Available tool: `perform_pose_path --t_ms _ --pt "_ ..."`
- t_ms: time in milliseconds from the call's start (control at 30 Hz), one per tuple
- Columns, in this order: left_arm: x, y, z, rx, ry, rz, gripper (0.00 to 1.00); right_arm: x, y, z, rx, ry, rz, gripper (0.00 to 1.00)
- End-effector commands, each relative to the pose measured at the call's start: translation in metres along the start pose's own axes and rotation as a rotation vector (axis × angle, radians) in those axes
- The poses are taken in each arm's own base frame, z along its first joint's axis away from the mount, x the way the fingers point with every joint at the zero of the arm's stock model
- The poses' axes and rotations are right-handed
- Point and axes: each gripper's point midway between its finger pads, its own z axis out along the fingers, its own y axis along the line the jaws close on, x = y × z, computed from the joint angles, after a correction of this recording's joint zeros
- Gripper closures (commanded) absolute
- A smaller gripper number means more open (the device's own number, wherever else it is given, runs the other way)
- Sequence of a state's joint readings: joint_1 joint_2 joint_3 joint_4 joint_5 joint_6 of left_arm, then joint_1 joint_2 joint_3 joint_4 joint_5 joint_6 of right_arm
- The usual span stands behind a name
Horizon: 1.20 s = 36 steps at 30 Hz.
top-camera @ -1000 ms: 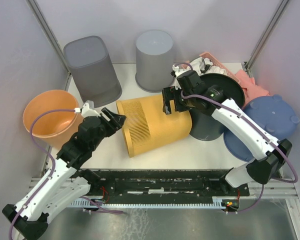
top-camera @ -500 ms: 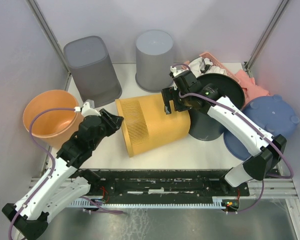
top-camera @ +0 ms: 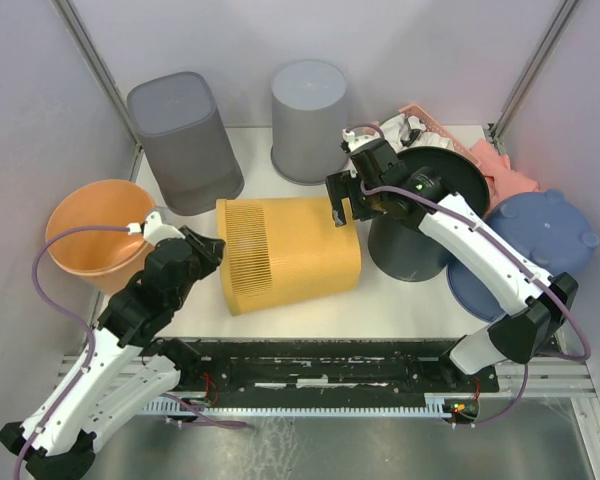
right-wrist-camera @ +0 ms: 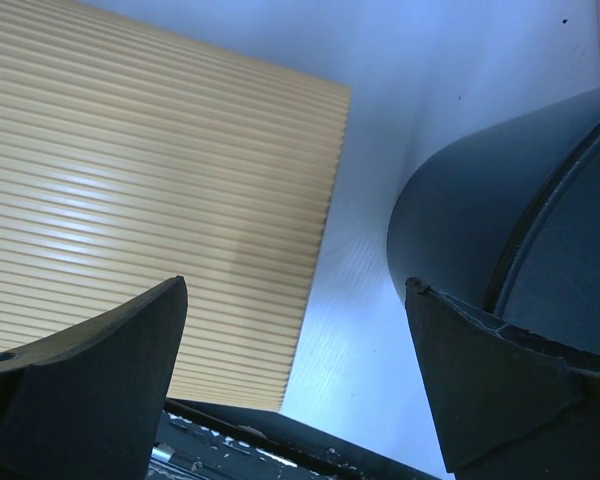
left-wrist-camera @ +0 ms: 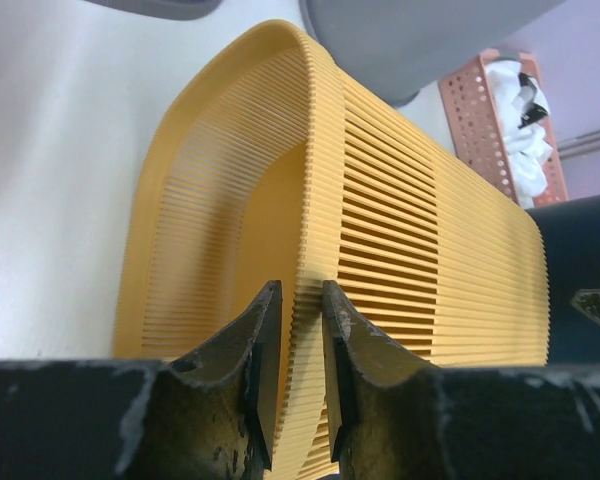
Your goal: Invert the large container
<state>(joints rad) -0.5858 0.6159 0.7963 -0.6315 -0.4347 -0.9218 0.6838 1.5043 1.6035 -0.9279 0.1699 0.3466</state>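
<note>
The large container (top-camera: 290, 255) is a yellow ribbed bin lying on its side in the middle of the table, with its mouth facing left. My left gripper (top-camera: 212, 250) is at that mouth. In the left wrist view the bin's rim wall (left-wrist-camera: 315, 200) runs between the two fingers, and the left gripper (left-wrist-camera: 298, 290) is shut on it. My right gripper (top-camera: 342, 205) hangs wide open over the bin's closed right end. In the right wrist view the right gripper (right-wrist-camera: 295, 285) has the ribbed side (right-wrist-camera: 150, 170), white table and the dark round bin beneath it, and holds nothing.
An orange bucket (top-camera: 95, 235) stands at the left, close to my left arm. A dark grey bin (top-camera: 185, 140) and a light grey bin (top-camera: 308, 118) stand at the back. A dark round bin (top-camera: 425, 225), a pink basket (top-camera: 430, 128) and a blue tub (top-camera: 540, 250) crowd the right.
My left gripper has closed on the yellow bin's rim. The bin has swung round to lie level, its mouth shifted left. The right gripper has stayed open and barely moved.
</note>
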Motion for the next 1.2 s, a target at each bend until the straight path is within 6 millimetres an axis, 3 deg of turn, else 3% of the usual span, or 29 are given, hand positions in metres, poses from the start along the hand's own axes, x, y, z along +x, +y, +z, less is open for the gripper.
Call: perform_pose_path --t_ms 0,300,567,700,800,1067,1167 --pt "-0.002 0.047 -0.011 -0.192 -0.01 0.112 0.71 -0.027 0.0 -0.007 0.005 -0.084 0.015 0.01" --pt "-0.001 0.053 -0.012 -0.219 -0.004 0.134 0.71 -0.009 0.023 0.017 -0.113 -0.007 0.111 0.01" --pt "0.006 0.055 -0.008 -0.223 0.016 0.141 0.72 0.009 0.057 0.027 -0.284 0.061 0.208 0.01" --pt "0.01 0.054 -0.005 -0.215 0.028 0.142 0.72 0.007 0.07 0.024 -0.353 0.066 0.246 0.01" --pt "0.014 0.053 -0.003 -0.208 0.044 0.148 0.72 -0.004 0.081 0.005 -0.437 0.029 0.262 0.01" --pt "0.034 0.047 0.011 -0.169 0.106 0.147 0.72 -0.056 0.104 -0.083 -0.66 -0.173 0.269 0.01" --pt "0.043 0.04 0.017 -0.131 0.13 0.129 0.73 -0.07 0.113 -0.107 -0.742 -0.216 0.26 0.01"
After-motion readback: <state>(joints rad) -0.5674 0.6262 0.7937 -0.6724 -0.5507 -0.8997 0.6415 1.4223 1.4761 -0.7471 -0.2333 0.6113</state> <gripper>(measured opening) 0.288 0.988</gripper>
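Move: Pinched at its rim by the left hand, the yellow container lies on its side, its middle about 14 cm to that hand's right, 2 cm ahead and some 9 cm below. From the open right hand, that middle is roughly 10 cm left, 6 cm back and 12 cm below. The dark container stands about 15 cm to the right hand's right and 2 cm back; the grey upturned container 6 cm left and 18 cm ahead, both around 12 cm lower. Swinging its fingers round to point leftward, about 25 degrees, the wide-open right hand goes some 5 cm left and nearly 4 cm down to the yellow container's base end, then rises over 4 cm and eases back, one finger ending across the hollow base edge, the other over the side wall. The left hand keeps its pinch on the rim and draws it 2 to 3 cm left. ##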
